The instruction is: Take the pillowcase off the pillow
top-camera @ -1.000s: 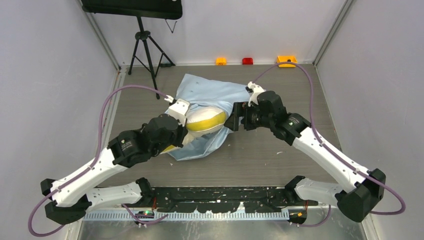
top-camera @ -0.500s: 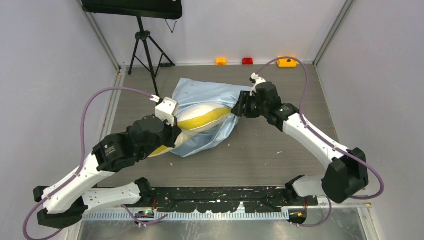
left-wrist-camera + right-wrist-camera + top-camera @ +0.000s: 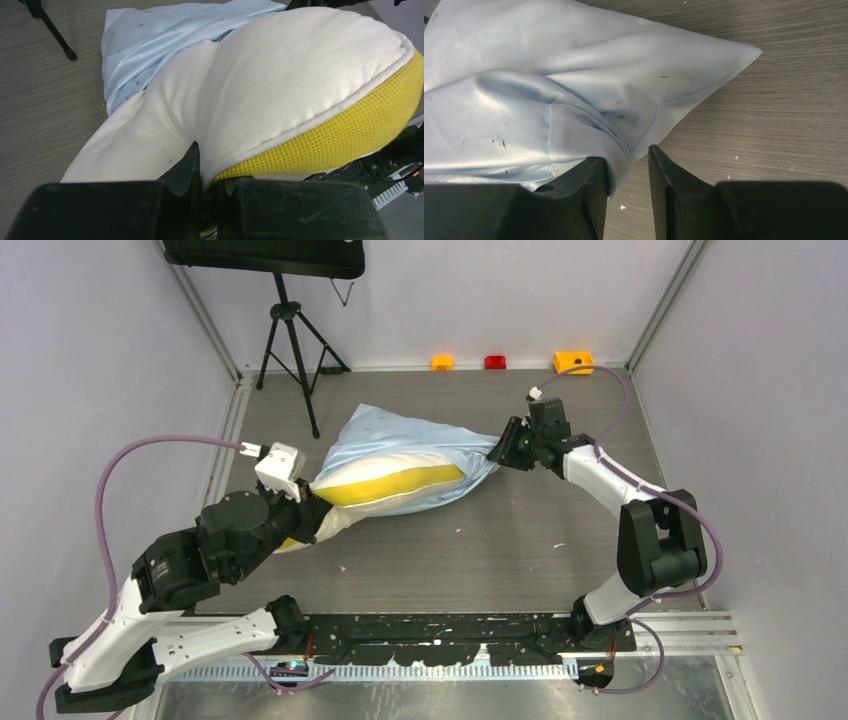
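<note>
The white pillow (image 3: 395, 485) with its yellow side band lies mid-table, its left end sticking out of the light-blue pillowcase (image 3: 400, 435). My left gripper (image 3: 305, 520) is shut on that bare end. In the left wrist view its jaws (image 3: 210, 170) pinch the pillow (image 3: 280, 75) at the seam by the yellow band, with the pillowcase (image 3: 150, 35) bunched behind. My right gripper (image 3: 497, 455) sits at the case's right corner. Its jaws (image 3: 626, 155) stand a little apart, and a fold of pillowcase (image 3: 549, 75) hangs between them against the left finger.
A black tripod (image 3: 290, 340) stands at the back left. Orange (image 3: 441, 362), red (image 3: 495, 362) and yellow (image 3: 573, 361) blocks sit along the back wall. Grey walls close in both sides, and the black base rail (image 3: 450, 635) runs along the near edge.
My left arm has pulled back to the left with the pillow, baring more of it. My right arm has reached out to the case's right corner, its jaws narrowing. The case is stretched out.
</note>
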### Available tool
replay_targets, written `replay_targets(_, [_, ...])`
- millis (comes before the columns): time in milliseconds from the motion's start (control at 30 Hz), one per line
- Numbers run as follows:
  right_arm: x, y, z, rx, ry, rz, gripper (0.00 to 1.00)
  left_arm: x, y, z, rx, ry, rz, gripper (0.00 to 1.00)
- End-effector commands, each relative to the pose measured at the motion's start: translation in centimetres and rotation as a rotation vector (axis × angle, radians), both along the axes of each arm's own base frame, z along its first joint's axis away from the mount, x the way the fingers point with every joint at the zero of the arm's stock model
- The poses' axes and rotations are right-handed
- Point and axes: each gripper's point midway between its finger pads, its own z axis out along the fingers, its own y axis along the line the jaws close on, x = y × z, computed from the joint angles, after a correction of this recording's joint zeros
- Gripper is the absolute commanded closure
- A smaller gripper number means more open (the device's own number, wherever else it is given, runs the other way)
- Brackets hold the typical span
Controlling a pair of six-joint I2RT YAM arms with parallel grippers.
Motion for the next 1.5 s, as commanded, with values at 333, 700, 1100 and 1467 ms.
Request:
replay_targets(333, [-5.0,0.9,11.7,0.136,-0.3,0.194,0.12,1.8,-2.4,2.6,-0.1,-0.028,0.041,1.0])
replay_targets(700, [-7.3,5.6,11.0,-0.057,-0.357,0.371,0.11,1.4,-2.1,3.0,-0.132,-0.029,0.032,1.0])
replay_targets(1100, [-1.1,0.2,4.7,-0.403,-0.228,0.047,0.12,0.5,-0.7,4.2,-0.174,-0.041,0.038,1.0])
replay_targets(1467, [4.3,-8.0,-2.4,-0.408,0.045,-0.204,0.14,0.0,0.2,5.4,-0.185,-0.055,0.036,1.0])
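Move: The pillowcase's middle lies about 15 cm to the left of my right hand, level with it in reach and some 3 cm lower; its gathered edge is already at that hand's left finger. The pillow's middle is roughly 15 cm left, 8 cm back and 5 cm higher; the red bin stands about 18 cm straight ahead, 9 cm lower. From my left hand, still gripping the pillow, the pillowcase's middle is some 20 cm ahead, 14 cm right and 24 cm below. I spread my right fingers wide and lift that hand about 13 cm while drawing it back and left over the pillow, then sweep it down, forward and right, some 10 cm forward, to just past its start. Its left side dips nearly 20 degrees, and it ends with the left finger hooked in the pillowcase's edge. My left hand keeps its pinch on the pillow, sinking and shifting right about 2 cm, then easing partly back. ##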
